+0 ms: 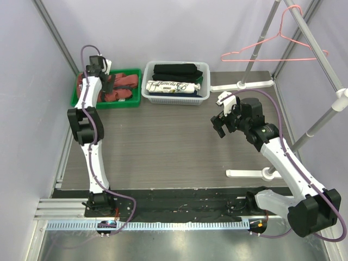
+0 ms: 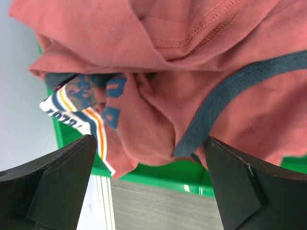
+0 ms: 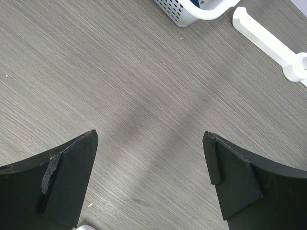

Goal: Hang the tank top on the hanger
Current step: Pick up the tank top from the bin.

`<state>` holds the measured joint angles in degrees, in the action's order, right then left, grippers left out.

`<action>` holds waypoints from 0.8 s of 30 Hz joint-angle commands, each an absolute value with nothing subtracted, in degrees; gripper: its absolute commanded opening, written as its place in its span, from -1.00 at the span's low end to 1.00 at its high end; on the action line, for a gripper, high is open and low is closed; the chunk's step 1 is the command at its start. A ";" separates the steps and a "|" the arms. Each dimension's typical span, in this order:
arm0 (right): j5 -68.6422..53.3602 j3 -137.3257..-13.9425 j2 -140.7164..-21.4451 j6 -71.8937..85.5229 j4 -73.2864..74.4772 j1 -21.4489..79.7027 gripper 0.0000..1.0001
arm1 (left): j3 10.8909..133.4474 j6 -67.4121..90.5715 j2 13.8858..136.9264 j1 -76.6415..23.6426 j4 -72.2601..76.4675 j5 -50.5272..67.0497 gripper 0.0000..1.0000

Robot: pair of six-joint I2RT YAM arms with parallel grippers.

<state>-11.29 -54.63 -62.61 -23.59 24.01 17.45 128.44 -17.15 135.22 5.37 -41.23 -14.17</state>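
The rust-red tank top lies crumpled in a green bin at the back left. In the left wrist view its navy trim and chest graphic fill the frame, tank top bulging over the green bin rim. My left gripper hovers just over it, open, its fingers either side of a fold without closing on it. The pink wire hanger hangs from the rail at the back right. My right gripper is open above bare table, holding nothing.
A white basket holding folded black clothes and a white printed cloth stands beside the green bin. The clothes rack's white feet and grey poles occupy the right side; one foot shows in the right wrist view.
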 commanded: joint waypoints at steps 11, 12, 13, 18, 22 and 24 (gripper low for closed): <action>-11.78 -54.58 -63.37 -23.64 21.71 17.23 0.99 | 131.66 -19.07 139.57 5.62 -35.68 -16.26 -0.22; -11.78 -54.67 -63.54 -23.64 21.62 17.23 1.00 | 131.23 -18.90 139.40 5.63 -35.60 -16.09 -0.37; -11.86 -54.58 -63.46 -23.64 21.53 17.23 0.99 | 131.05 -18.81 139.05 5.63 -35.33 -16.08 -0.53; -11.95 -54.75 -63.63 -23.64 21.62 17.23 0.99 | 130.43 -18.20 136.85 5.63 -34.98 -15.82 -1.00; -11.95 -54.67 -63.46 -23.64 21.53 17.23 1.00 | 130.25 -17.14 134.13 5.63 -34.72 -15.12 -1.00; -12.04 -54.67 -63.37 -23.55 21.62 17.23 0.99 | 130.17 -16.61 132.03 5.63 -34.54 -14.68 -1.00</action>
<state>-11.31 -54.61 -63.79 -23.62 23.97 17.39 129.67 -18.17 139.41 5.34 -37.91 -15.27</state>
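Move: The red tank top fills the green bin just under the left hand: its middle is about 4 cm ahead, 3 cm to the right and 4 cm below, with dark trim right by the fingertips. The bin's middle lies roughly 4 cm ahead, 2 cm right and 7 cm down; the white basket stands some 37 cm to the right and 5 cm ahead, about 5 cm lower. From the right hand the tank top is about 50 cm left, 29 cm ahead and 14 cm below. The left fingertips shut on the tank top, pinching its dark trim and the red cloth beside it near the bin's near side. The hand first sinks about 3 cm into the cloth with the jaws wide, easing a centimetre or so forward, then stays nearly in place while they close completely, the wrist hardly turning. ##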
